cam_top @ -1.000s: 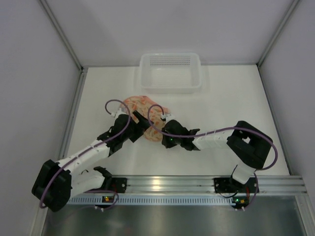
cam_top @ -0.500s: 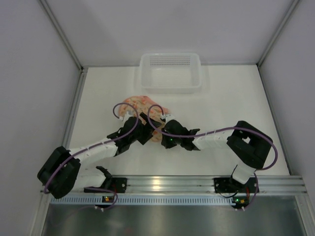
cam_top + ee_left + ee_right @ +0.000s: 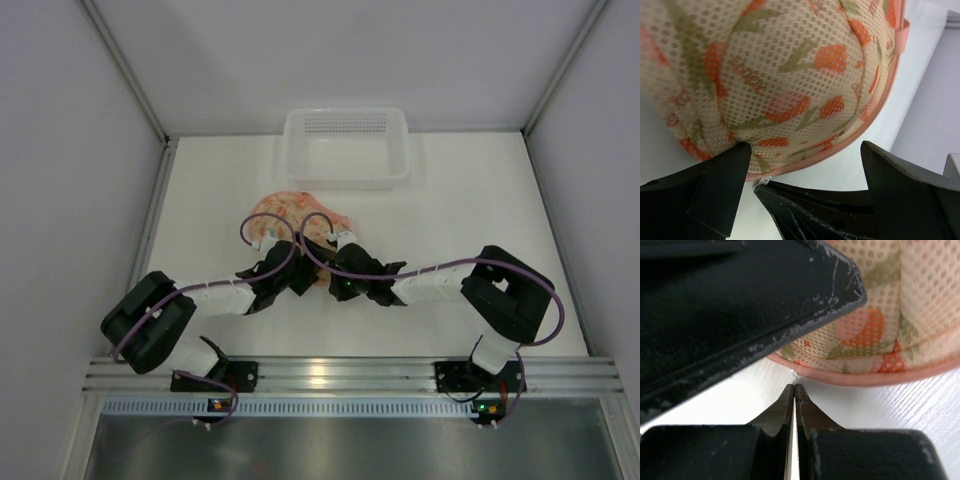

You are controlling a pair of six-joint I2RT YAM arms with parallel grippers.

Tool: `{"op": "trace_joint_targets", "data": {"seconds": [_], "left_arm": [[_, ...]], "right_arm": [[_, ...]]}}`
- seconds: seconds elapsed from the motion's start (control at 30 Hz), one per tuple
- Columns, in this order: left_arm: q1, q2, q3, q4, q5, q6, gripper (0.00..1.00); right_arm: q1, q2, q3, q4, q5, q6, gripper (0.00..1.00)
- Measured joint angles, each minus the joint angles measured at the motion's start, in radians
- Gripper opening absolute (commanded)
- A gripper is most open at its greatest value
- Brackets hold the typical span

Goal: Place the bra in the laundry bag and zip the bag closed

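Observation:
The laundry bag [image 3: 290, 212] lies on the table, pale mesh printed with orange flowers and edged in coral trim [image 3: 840, 147]. The bra is hidden. My left gripper [image 3: 303, 272] is open at the bag's near edge [image 3: 805, 165]; one finger [image 3: 715, 185] touches the mesh and the other [image 3: 910, 190] stands apart. Between them lies my right gripper [image 3: 756, 187]. The right gripper [image 3: 794, 386] is shut, its tips pinching the small white zipper pull [image 3: 796, 374] at the trim of the bag [image 3: 890, 325]. A left finger [image 3: 740, 300] looms over the right wrist view.
A white slotted plastic basket [image 3: 345, 180] stands at the back of the table, beyond the bag. Grey walls close in the left, right and back sides. Both arms cross the near middle of the table, their purple cables looping above the bag.
The left arm has swung rightward and stretched out low, bringing its open gripper up to the bag's near edge beside the right gripper. The right arm has stayed put, and the bag has shifted slightly rightward and back.

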Motion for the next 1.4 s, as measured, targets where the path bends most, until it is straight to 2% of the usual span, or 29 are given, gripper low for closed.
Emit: {"op": "trace_joint_targets", "data": {"seconds": [0.17,0.5,1.0,1.2,1.4], "left_arm": [[-0.006,-0.006,-0.016,0.011,-0.034,-0.056,0.99],[-0.012,-0.103,-0.016,-0.179,-0.153,-0.067,0.98],[0.002,-0.094,-0.010,-0.179,-0.143,-0.049,0.99],[0.048,-0.150,-0.018,-0.209,-0.118,0.087,0.99],[0.063,-0.322,0.030,-0.389,-0.129,0.263,0.99]], "right_arm": [[-0.004,0.000,0.000,-0.005,0.019,-0.002,0.00],[-0.088,-0.011,0.000,-0.028,0.042,-0.047,0.00],[-0.162,-0.011,0.013,-0.035,0.055,-0.169,0.00],[-0.182,-0.024,0.013,-0.032,-0.010,-0.180,0.00],[-0.131,-0.026,-0.016,-0.011,-0.046,-0.105,0.00]]}}
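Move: The right fingers already pinch the zipper pull at the laundry bag's near end. The bag's right-hand corner, towards which the rim runs, lies about 15 cm ahead and 4 cm to the right. From that hand the bag's middle is some 12 cm ahead and 7 cm left, and the white tray about 37 cm ahead and 3 cm right. From the left hand, open over the bag's near end, the zipper pull is roughly 3 cm back, 2 cm right and 3 cm below. The right hand keeps its pinch on the zipper pull and draws it low along the bag's rim, forward and to the right by about 8 cm, then eases some 3.5 cm back and left. Meanwhile the wide-open left hand, its lower finger on the bag by the rim, shifts about 3.5 cm left against that pull, pauses, then goes farther left and lifts clear, its left side rolling up. ##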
